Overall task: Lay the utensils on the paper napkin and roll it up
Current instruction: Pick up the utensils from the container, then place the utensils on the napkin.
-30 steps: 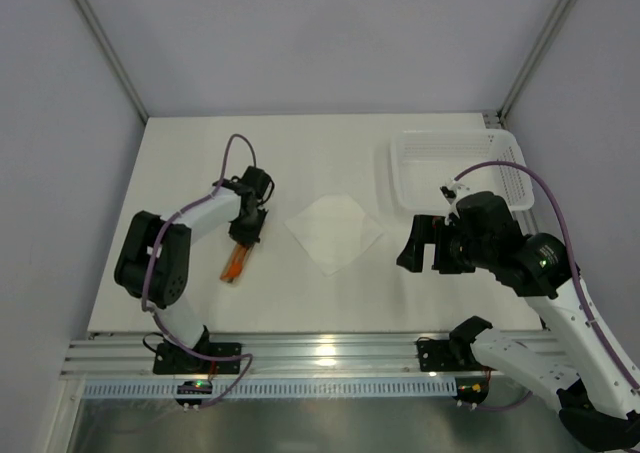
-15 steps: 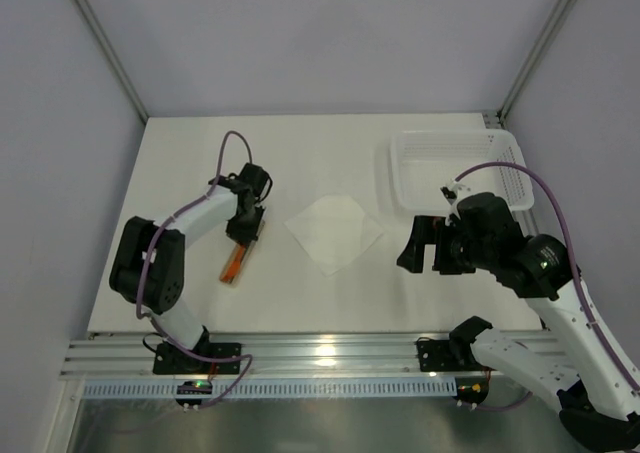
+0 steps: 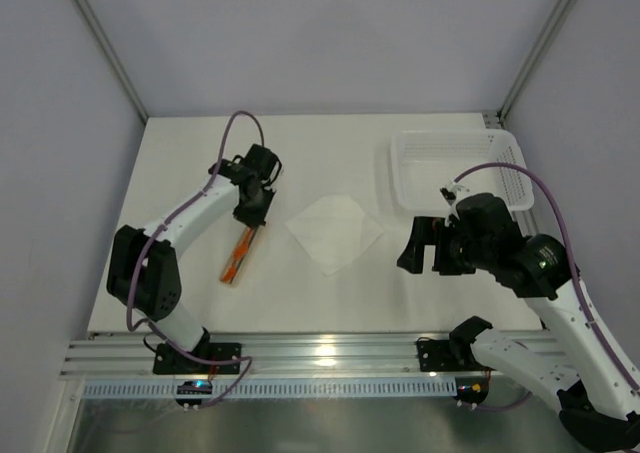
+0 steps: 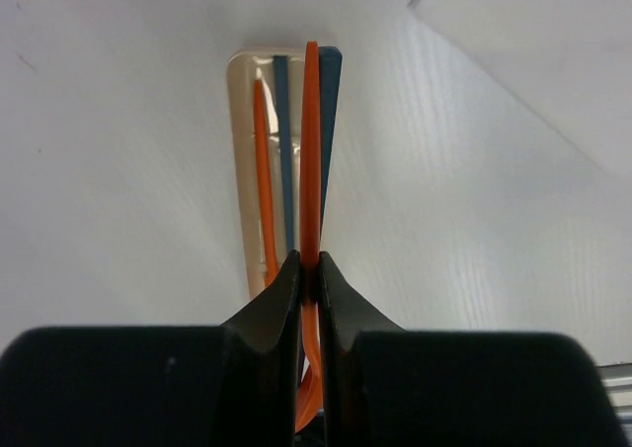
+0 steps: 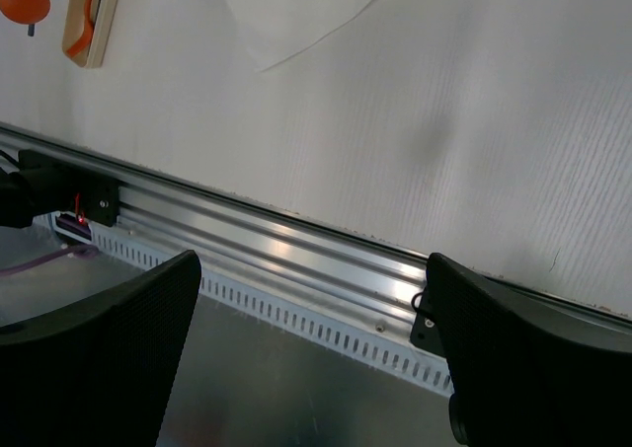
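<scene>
My left gripper (image 3: 252, 213) is shut on the thin handle of an orange utensil (image 4: 311, 151). It holds the utensil lengthwise over a long beige holder (image 4: 240, 171). A thinner orange stick (image 4: 261, 161) and a dark blue stick (image 4: 283, 151) lie in the holder. From above, the orange utensil (image 3: 240, 251) slants from the gripper down towards the holder (image 3: 231, 272). The white paper napkin (image 3: 334, 231) lies flat to the right of the gripper; one corner shows in the left wrist view (image 4: 533, 62). My right gripper (image 3: 425, 245) is open and empty, right of the napkin.
A white perforated basket (image 3: 460, 168) stands at the back right. In the right wrist view, the aluminium rail (image 5: 296, 250) runs along the table's near edge. That view also shows the napkin's corner (image 5: 296, 13), the holder (image 5: 91, 13) and an orange round bowl (image 5: 22, 1) at the top left.
My left gripper has moved away from the near edge and slightly right, its arm stretching out. The orange utensil now trails from it over the holder. The right arm has not moved.
</scene>
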Action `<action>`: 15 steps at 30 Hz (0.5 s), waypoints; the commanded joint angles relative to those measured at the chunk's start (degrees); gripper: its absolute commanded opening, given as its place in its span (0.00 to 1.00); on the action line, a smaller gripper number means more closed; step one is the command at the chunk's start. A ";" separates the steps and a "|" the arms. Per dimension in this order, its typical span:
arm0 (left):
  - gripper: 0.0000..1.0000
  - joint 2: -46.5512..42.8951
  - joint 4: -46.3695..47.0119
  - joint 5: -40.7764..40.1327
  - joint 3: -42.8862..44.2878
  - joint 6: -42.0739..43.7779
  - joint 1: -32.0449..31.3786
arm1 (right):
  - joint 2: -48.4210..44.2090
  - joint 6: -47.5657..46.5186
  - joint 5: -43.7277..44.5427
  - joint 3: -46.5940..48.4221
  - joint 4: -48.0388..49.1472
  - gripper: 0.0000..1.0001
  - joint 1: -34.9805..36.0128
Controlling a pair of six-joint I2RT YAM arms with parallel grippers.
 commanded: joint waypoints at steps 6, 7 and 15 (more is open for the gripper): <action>0.00 1.01 -2.85 2.65 9.27 12.52 -7.68 | 1.92 -0.93 0.53 5.90 -1.21 0.99 0.38; 0.00 1.10 -2.41 3.34 9.10 14.71 -8.12 | 2.01 -0.84 0.62 6.25 -1.30 0.99 0.38; 0.00 1.97 2.78 2.03 6.90 29.75 -11.89 | 3.95 -1.10 0.27 10.38 -4.90 0.99 0.38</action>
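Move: The middle of the paper napkin, where the held utensils are headed, lies about 17 cm to the left hand's right, level with it fore and aft and some 9 cm below; its left corner is nearer, roughly 6 cm right and 3 cm ahead. The container is about 4 cm to that hand's left and 4 cm back, some 8 cm below. From the idle right hand the napkin is about 15 cm ahead, 12 cm left and 23 cm below. Still pinching an orange spoon and a dark-blue utensil together, the left hand carries them right from above the container towards the napkin, about 6.5 cm, quick at first and then easing off. It climbs nearly 4 cm on the way, then sinks slightly, turning some 30 degrees clockwise. The empty, open right hand rises about 3 cm. ##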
